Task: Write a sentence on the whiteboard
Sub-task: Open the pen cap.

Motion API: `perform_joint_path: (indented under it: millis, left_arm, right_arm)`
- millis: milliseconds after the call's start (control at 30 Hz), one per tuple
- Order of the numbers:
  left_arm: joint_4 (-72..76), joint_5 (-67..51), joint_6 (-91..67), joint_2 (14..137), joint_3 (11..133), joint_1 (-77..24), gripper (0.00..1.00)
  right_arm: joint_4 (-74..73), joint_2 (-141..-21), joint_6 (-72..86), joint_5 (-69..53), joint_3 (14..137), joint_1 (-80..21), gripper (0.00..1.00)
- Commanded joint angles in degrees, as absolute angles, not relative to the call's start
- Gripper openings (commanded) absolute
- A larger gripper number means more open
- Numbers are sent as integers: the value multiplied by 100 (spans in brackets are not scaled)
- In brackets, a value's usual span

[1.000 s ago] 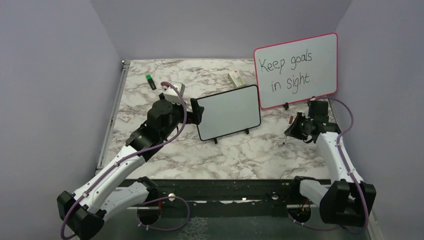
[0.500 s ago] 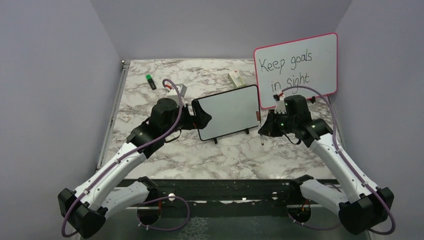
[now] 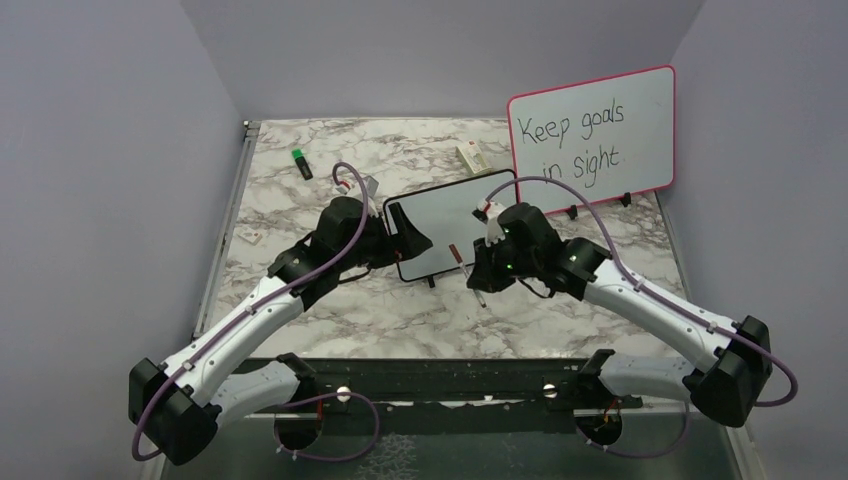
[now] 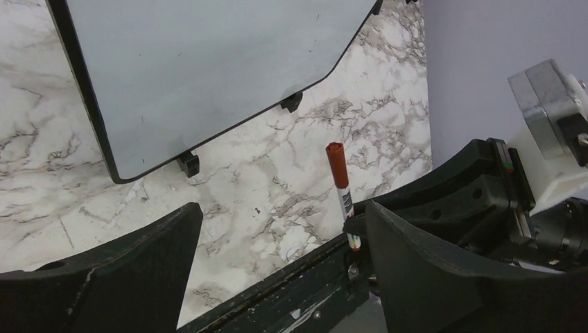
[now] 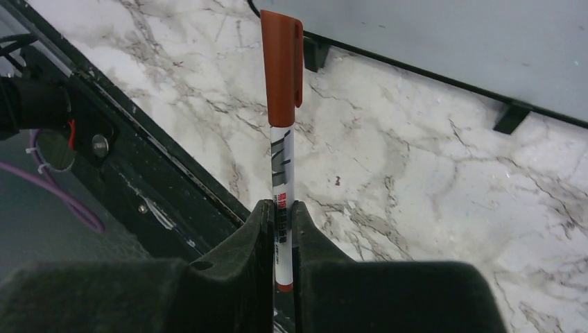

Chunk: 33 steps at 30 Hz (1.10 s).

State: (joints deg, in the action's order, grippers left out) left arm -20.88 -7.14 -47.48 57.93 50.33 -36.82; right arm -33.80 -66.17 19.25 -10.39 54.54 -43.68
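The small black-framed whiteboard [image 3: 460, 222] stands tilted on its feet at mid-table, also seen in the left wrist view as the whiteboard [image 4: 208, 69]. Its face is blank; no sentence shows on it. My right gripper [image 3: 472, 278] hovers just in front of the board, shut on a marker [image 5: 281, 104] whose red cap is on and points toward the board's lower edge. The same marker [image 4: 338, 170] appears upright in the left wrist view. My left gripper [image 3: 405, 232] is at the board's left edge, open, its fingers [image 4: 132, 270] with nothing between them.
A larger pink-framed board [image 3: 590, 130] with black writing leans at the back right. A green-capped marker [image 3: 301, 163] and a small box [image 3: 472, 156] lie at the back, a small card [image 3: 250, 236] at the left. A black rail [image 3: 450, 375] borders the near edge.
My right arm has swung left from the table's right side to the front of the small whiteboard, carrying the marker. My left gripper has shifted right onto the board's left edge.
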Motion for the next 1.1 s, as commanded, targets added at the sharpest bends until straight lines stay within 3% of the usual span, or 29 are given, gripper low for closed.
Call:
perform_joint_path:
  millis: [0, 567, 667, 800, 967, 1033, 1067]
  left_arm:
    - [-1776, -1062, -5061, 5894, 4939, -3674, 84]
    - [-1301, -1297, -5475, 6201, 4784, -3734, 51]
    - [-1242, -1330, -5544, 6201, 4735, -3744, 40]
    - [-1184, -1295, -5686, 6080, 4643, -3743, 17]
    - [-1106, -1136, -5897, 5866, 4477, -3742, 4]
    - [-1070, -1053, -6041, 5764, 4400, -3740, 0]
    - [-1039, -1015, -6132, 5708, 4357, -3744, 0]
  right_arm:
    - [-2890, -6859, 1719, -630, 5821, -4780, 0]
    - [-2187, -7102, 1426, -533, 5969, -5488, 0]
    - [-2092, -7108, 1416, -536, 5937, -5519, 1]
    - [-2014, -7102, 1391, -502, 5914, -5537, 1]
    - [-1685, -7049, 1450, -596, 5764, -5544, 1]
    - [-1395, -6954, 1580, -608, 5609, -5546, 10]
    - [-1231, -6892, 1643, -602, 5510, -5546, 25]
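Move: The pen's red-brown cap, standing out of the closed right gripper, lies about 11 cm to the right of the open left gripper, 1 cm ahead and 5 cm below. The blank whiteboard's middle is some 10 cm right, 7 cm ahead and 12 cm below the left hand. From the right hand, the left fingertips are about 14 cm left, 4 cm ahead and 7 cm above; the whiteboard's middle is roughly 4 cm left, 12 cm ahead and 5 cm below. Carry the pen with the right gripper about 7 cm left and 3 cm up to the left fingers, tipping the hand up and turning it slightly counter-clockwise, slowing on the way and keeping the grip on the barrel. Meanwhile ease the left gripper about 2.5 cm right, sinking slightly before a small rise at the end, and close its fingers around the cap. ##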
